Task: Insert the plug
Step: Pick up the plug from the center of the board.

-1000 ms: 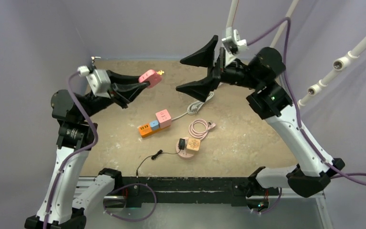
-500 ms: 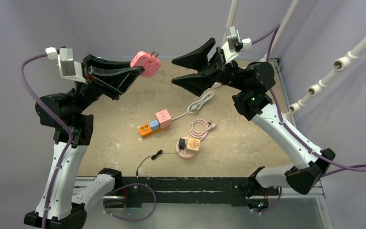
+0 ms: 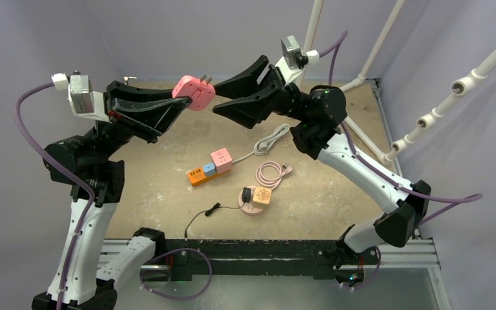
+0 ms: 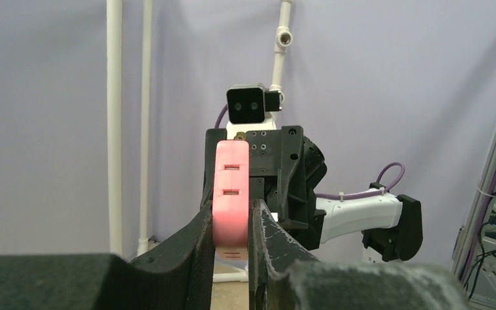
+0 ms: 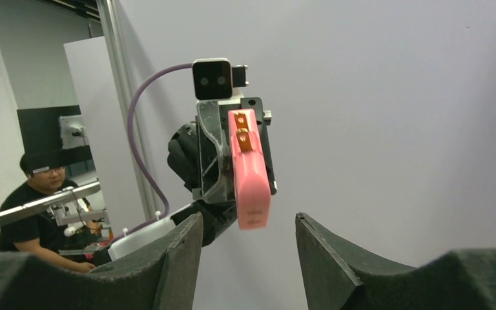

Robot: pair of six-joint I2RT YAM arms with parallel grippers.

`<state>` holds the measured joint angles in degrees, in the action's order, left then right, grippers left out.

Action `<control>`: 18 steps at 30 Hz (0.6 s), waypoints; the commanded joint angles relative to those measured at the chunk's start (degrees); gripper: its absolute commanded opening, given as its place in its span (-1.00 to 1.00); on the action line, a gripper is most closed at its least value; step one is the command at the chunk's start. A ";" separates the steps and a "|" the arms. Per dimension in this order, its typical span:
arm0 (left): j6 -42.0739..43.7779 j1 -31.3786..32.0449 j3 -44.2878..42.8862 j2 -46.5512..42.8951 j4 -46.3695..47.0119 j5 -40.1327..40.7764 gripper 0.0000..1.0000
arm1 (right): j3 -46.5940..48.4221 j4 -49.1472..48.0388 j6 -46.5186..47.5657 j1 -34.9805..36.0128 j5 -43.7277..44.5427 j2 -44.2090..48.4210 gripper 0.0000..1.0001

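The pink plug (image 3: 194, 92), its two metal prongs pointing up and to the right, is held high above the table with my left gripper (image 3: 182, 101) shut on it. In the left wrist view the plug (image 4: 231, 187) is pinched between both fingers (image 4: 200, 239). My right gripper (image 3: 215, 98) faces it from the right, open, its tips just short of the plug. In the right wrist view the plug (image 5: 248, 174) hangs ahead of and above the gap of the right gripper (image 5: 248, 223), touching neither finger. The power strip (image 3: 210, 166), with orange, blue and pink blocks, lies on the table below.
A white cord (image 3: 271, 138) runs back from the strip. A coiled pink cable (image 3: 269, 173) lies to its right. In front sits a round base (image 3: 252, 208) carrying a black charger and an orange cube, and a thin black lead (image 3: 200, 216) lies near the front edge.
My left arm lifted the plug up and slightly to the left. My right arm swung left to meet it, and its jaws narrowed from wide open.
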<state>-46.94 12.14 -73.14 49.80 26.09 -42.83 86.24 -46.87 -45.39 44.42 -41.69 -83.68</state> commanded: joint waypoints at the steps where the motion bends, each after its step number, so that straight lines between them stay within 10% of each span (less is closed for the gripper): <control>1: -0.38 0.10 1.59 -0.46 1.11 -0.15 -1.00 | 4.38 -4.38 -1.15 1.76 2.76 -1.24 0.10; 14: 3.44 0.16 6.86 -1.45 1.73 -1.57 -1.00 | 8.60 1.51 0.17 3.56 4.51 -4.97 -1.00; 18: 13.97 0.16 5.20 -1.22 -7.12 -4.51 0.36 | 10.55 15.55 7.88 3.48 3.70 -3.50 -1.00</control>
<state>-43.90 12.14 -67.20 47.92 26.63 -43.31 92.75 -43.88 -44.18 47.27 -38.46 -88.99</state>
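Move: High over the table, the left fingers already hold the pink plug, its middle about 1 cm to their right, 1 cm ahead and 1 cm above. From the open right fingers that plug lies roughly 4 cm to the left and 4 cm up, about level fore and aft. The right fingers themselves are some 5 cm to the right of the left hand, 1 cm ahead and 3 cm lower. Leftward by nearly 3 cm, edging slightly up and forward, the right hand closes in on the pink plug and shuts its fingers on it, while the left hand lowers the plug about 3 cm to meet them with a little forward drift. Once the right has pinched the plug, the left fingers open and let go. ##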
